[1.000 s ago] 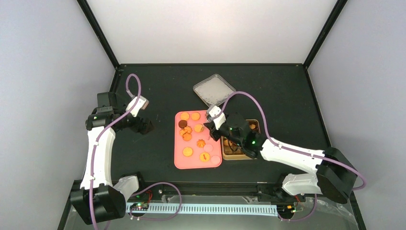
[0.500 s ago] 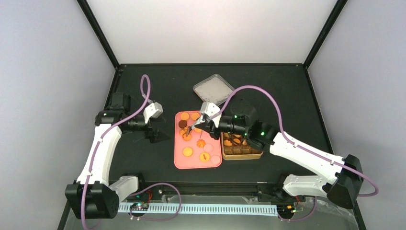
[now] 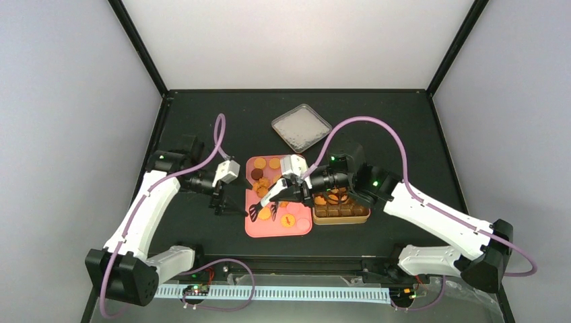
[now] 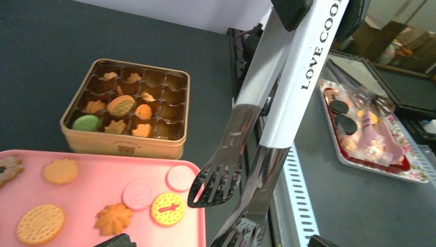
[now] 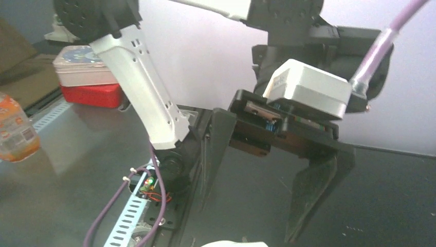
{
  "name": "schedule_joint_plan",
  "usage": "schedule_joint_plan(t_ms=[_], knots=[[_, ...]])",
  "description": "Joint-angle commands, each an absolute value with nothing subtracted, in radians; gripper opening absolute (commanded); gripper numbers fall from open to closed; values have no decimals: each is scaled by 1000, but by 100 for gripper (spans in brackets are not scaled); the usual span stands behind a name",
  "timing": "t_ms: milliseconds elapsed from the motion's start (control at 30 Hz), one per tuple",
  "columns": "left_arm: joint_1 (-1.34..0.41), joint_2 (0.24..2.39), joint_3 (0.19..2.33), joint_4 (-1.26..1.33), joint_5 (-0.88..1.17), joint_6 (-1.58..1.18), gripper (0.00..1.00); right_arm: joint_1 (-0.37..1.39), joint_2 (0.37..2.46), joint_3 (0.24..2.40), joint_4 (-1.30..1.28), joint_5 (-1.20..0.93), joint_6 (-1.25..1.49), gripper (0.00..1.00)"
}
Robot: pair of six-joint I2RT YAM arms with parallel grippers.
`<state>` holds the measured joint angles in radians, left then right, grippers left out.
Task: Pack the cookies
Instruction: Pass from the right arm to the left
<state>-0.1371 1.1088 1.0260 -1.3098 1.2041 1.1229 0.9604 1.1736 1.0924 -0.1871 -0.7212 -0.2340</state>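
Several cookies (image 3: 275,163) (image 4: 40,224), mostly orange with a few pale pink, lie on the pink tray (image 3: 252,229) (image 4: 77,198). More of them sit in the compartments of the gold tin (image 3: 340,217) (image 4: 123,146), among them a green one (image 4: 86,122). My right gripper (image 3: 296,182) (image 4: 321,10) is shut on the white handles of the metal tongs (image 3: 266,200) (image 4: 288,98). The tong tips (image 4: 216,185) are apart over the tray's front left and hold no cookie. My left gripper (image 3: 219,200) (image 4: 218,242) (image 5: 246,224) is open just left of the tray, facing the tongs.
The tin's grey lid (image 3: 301,126) lies behind the tray. The gold tin touches the tray's right side. Past the table's near edge runs a perforated rail (image 4: 298,195). A separate tray with dark biscuits (image 4: 370,128) sits off the table.
My left arm has swung right and forward to the tray's left edge. My right gripper has moved left and lowered the tongs from near the tin to the tray's front left.
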Motion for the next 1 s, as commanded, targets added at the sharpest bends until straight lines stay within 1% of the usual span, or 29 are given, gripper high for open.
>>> schedule_joint_plan(t_ms=[0, 67, 333, 500, 700, 867, 967], knots=[[-193, 1105, 1038, -1352, 1267, 1179, 88, 972, 1181, 1150, -192, -820, -274, 7], [-207, 1110, 1029, -1354, 1267, 1177, 84, 976, 1195, 1170, -206, -837, -287, 7], [-243, 1132, 1013, -1408, 1279, 1223, 58, 986, 1237, 1226, -237, -845, -332, 7], [-258, 1147, 1011, -1466, 1277, 1280, 47, 988, 1260, 1268, -263, -852, -377, 7], [-274, 1189, 1028, -1551, 1283, 1370, 21, 988, 1279, 1294, -275, -878, -428, 7], [-288, 1196, 1029, -1550, 1282, 1371, 3, 988, 1293, 1298, -275, -906, -452, 9], [-291, 1195, 1031, -1550, 1280, 1375, 1, 988, 1301, 1299, -273, -903, -446, 10]])
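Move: The right hand still holds the tongs by their handles. The slotted ends reach leftward to about 4 cm right, 2 cm back and 3 cm below the open left fingers. Those left fingers are about 11 cm left of the right hand, 3 cm back and 8 cm lower. Below the left hand, the pink tray's middle lies about 10 cm to the right and level fore-aft; the tin is some 36 cm right, also level. Left hand draws back about 5 cm, closing on one tongs blade; right keeps hold, easing back 3 cm. ##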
